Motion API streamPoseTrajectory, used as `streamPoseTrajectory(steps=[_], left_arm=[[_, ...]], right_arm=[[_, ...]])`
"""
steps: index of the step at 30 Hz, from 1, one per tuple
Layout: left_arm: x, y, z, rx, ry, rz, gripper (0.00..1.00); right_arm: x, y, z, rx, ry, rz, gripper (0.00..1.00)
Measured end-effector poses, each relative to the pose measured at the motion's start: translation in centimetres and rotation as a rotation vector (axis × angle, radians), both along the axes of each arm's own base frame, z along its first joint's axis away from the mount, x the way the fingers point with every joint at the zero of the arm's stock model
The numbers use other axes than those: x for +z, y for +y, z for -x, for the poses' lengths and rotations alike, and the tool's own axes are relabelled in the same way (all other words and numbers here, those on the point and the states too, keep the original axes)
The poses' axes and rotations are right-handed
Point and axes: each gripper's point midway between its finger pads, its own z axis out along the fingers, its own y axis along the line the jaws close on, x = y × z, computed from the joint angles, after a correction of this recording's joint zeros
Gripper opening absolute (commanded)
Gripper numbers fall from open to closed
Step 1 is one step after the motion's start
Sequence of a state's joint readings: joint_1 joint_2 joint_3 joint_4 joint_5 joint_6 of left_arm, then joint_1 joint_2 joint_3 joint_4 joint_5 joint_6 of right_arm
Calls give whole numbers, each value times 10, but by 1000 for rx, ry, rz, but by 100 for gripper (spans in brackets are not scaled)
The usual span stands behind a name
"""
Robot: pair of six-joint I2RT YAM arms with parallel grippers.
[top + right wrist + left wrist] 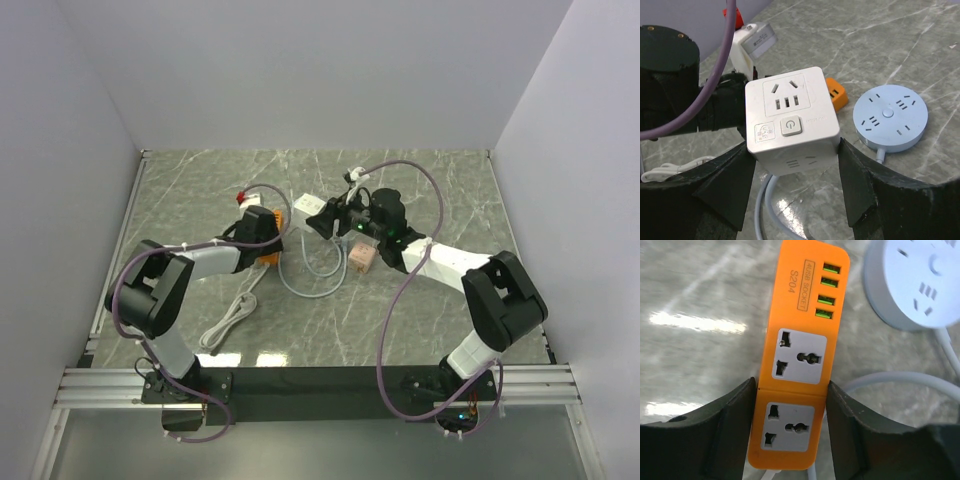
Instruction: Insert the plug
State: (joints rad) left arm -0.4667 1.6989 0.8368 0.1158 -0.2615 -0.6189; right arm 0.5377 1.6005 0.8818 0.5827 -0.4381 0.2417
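Observation:
An orange power strip point(800, 340) with two sockets and several USB ports lies on the marble table. My left gripper point(792, 390) is shut on its near end, both fingers pressed against its long sides. From above, the same strip point(268, 262) shows just under that gripper point(262, 238). My right gripper point(795, 150) is shut on a white cube socket point(790, 110), held off the table with its cable hanging below; the top view shows this gripper point(335, 220) mid-table. A white cord ending in a plug point(215, 335) lies at the near left.
A round pale-blue socket point(890, 117) sits on the table beside the orange strip point(836, 95), its cable looping toward the front point(305, 285). A white camera point(752, 42) with a red part sits on the left arm. A small pinkish box point(361, 259) lies under the right arm. Walls enclose the table.

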Motion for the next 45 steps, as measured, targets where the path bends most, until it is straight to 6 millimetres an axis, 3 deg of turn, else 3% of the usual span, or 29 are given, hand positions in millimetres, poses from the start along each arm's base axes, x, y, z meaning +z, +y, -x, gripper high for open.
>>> streamPoseTrajectory(steps=[3,6,7,10,13,22,30,33,39,42,45], left_arm=[[0,-12,6,-45,3,0,50],[0,-15,7,-58,4,-2,64],[0,-15,8,-59,5,-2,75],[3,-12,13,-58,16,-6,91],[15,-9,20,-56,-1,2,96],[98,6,34,-19,-188,86,98],[140,64,53,139,-306,154,98],[147,77,58,176,-328,163,98],[144,79,60,178,-318,162,98],[142,80,60,180,-310,160,98],[142,81,60,183,-310,160,98]], right_arm=[[2,-5,-1,-14,-4,-2,1],[4,-9,-4,-26,-9,-3,1],[5,-10,-4,-29,-11,-4,1],[4,-12,-6,-34,-10,-3,1],[4,-13,-6,-33,-12,-1,1],[4,-10,-1,11,-31,8,1],[10,7,15,109,-82,13,1],[18,18,23,159,-114,10,1],[37,54,33,276,-192,0,1],[28,72,38,333,-183,4,1],[5,85,43,385,-139,18,1]])
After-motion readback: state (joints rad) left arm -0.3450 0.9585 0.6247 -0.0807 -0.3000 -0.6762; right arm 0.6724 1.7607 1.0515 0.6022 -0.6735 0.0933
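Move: The orange power strip is still pinched in the left hand, its middle about 2 cm ahead of that hand and 1 cm below. From the right hand, which already holds the white socket cube, the strip lies roughly 11 cm left, 2 cm ahead and 14 cm down. The light blue round socket stands some 7 cm farther out than the strip's middle and 8 cm to its right; the pink cube is about 10 cm right of the right hand and 3 cm back. The orange strip gets a last nudge right of about 1 cm in the left fingers, which then open wide and let go; that hand climbs about 14 cm, backing off and swinging left. The white cube, kept gripped, waits after a small shift right, then the right hand carries it some 10 cm left and 5 cm back towards the strip, arching up and down again, turning about 20 degrees counter-clockwise. ##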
